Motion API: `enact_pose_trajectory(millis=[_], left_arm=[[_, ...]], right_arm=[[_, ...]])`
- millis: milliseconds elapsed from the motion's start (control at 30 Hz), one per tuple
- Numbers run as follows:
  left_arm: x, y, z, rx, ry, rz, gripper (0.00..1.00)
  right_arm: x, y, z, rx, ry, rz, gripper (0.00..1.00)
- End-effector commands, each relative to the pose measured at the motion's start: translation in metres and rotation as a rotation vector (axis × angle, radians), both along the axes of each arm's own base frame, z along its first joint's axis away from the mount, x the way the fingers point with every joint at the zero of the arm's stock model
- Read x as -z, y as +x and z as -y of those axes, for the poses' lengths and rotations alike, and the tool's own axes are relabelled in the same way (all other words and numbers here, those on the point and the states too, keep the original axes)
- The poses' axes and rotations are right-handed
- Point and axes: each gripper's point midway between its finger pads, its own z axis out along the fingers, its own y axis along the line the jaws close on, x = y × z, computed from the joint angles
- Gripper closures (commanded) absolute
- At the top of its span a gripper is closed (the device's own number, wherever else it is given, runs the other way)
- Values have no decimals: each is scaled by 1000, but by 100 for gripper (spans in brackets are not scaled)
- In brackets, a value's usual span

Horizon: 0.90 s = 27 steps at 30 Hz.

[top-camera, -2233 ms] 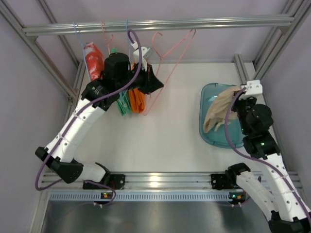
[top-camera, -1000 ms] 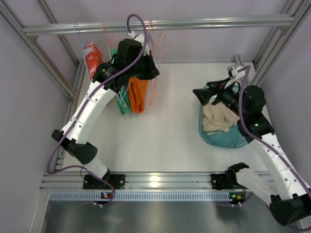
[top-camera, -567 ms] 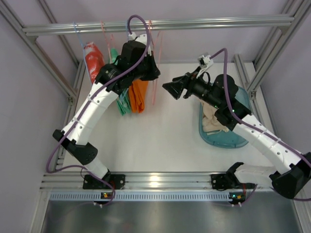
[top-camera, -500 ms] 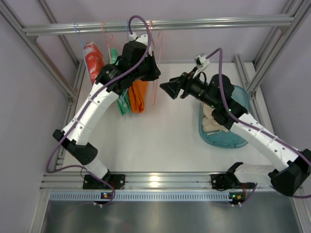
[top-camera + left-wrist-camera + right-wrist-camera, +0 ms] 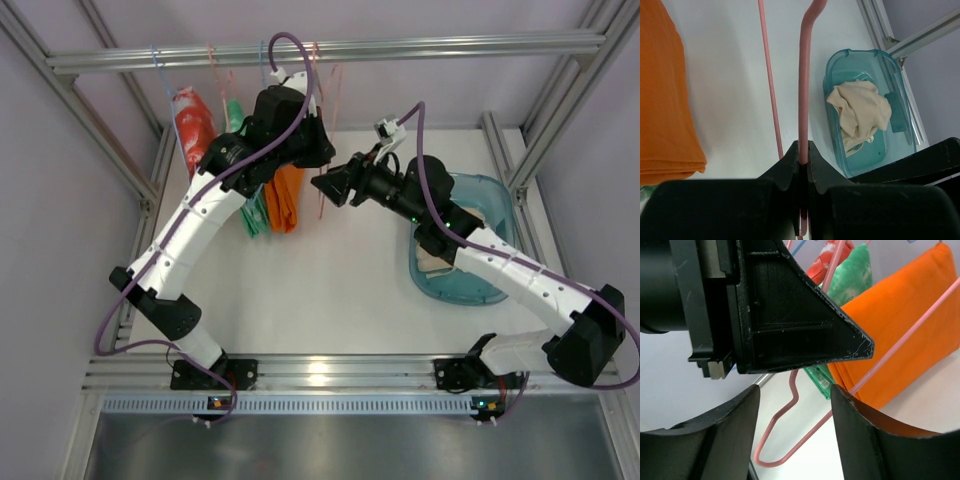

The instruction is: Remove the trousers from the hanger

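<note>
The orange trousers (image 5: 285, 195) hang folded on the rail's hangers, just left of a pink hanger (image 5: 321, 200). My left gripper (image 5: 318, 150) is shut on that hanger's pink wire (image 5: 802, 75), with the orange trousers (image 5: 665, 100) to its left. My right gripper (image 5: 322, 185) is open just right of the hanger. Between its fingers I see the hanger's loop (image 5: 773, 420) and, further back, the orange trousers (image 5: 900, 325). The beige trousers (image 5: 860, 112) lie crumpled in the teal bin (image 5: 829, 75).
A red garment (image 5: 188, 120) and a green one (image 5: 250, 215) hang left of the orange trousers. The metal rail (image 5: 400, 47) crosses the back. The teal bin (image 5: 495, 195) stands at the right, partly under my right arm.
My right arm has swung left from the bin to the hanger, its jaws narrowing, and the beige trousers stay in the bin. The left gripper keeps its hold on the hanger.
</note>
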Motion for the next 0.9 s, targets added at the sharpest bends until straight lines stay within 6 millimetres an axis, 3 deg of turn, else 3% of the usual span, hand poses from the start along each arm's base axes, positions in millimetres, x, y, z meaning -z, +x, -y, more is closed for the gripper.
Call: enact_pose_trajectory(millis=[0, 200, 300, 333, 367, 433, 667, 733, 800, 867], left_arm=[[-40, -5, 5, 17, -98, 86, 100], [-43, -9, 8, 37, -113, 85, 100], [-43, -12, 8, 47, -113, 87, 100], [-44, -12, 6, 40, -110, 91, 100], [-43, -11, 5, 36, -104, 96, 100], [-47, -12, 1, 29, -102, 116, 96], [-62, -16, -12, 24, -81, 199, 59], [-65, -17, -16, 18, -80, 213, 40], [-68, -18, -18, 16, -78, 225, 36], [-68, -20, -20, 18, -75, 231, 26]], right_arm=[[-55, -3, -5, -15, 94, 145, 42], [-52, -1, -11, -30, 86, 163, 56], [-56, -6, -11, -61, 107, 167, 78], [-58, -9, -11, -69, 115, 165, 93], [-59, -9, -10, -72, 124, 154, 99], [-63, -11, -5, -82, 142, 141, 100], [-74, -15, 7, -123, 228, 63, 100], [-73, -16, 7, -135, 233, 48, 100], [-72, -18, 7, -140, 234, 43, 100], [-67, -16, 7, -132, 227, 27, 100]])
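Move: The right hand, fingers part open, is almost on the empty pink hanger: the kink near its near lower corner lies about 1 cm ahead and 1 cm left of the hand point, about level. The orange trousers hang roughly 5 cm ahead and 8 cm left of that hand, at about its height. The left hand still grips the hanger's arm higher up; from it the kink is about 5 cm back, 1 cm to the right and 2 cm down. The right fingers close on the hanger's kink, just below the left fingers, after easing about 1 cm forward and left; then they keep their pinch while the hand rises some 2 cm, its wrist tilting slightly. The left hand drifts a little right and back with the hanger, then opens, lets go of the arm and lifts about 4 cm, drawing slightly back and left as its fingers tip up. ##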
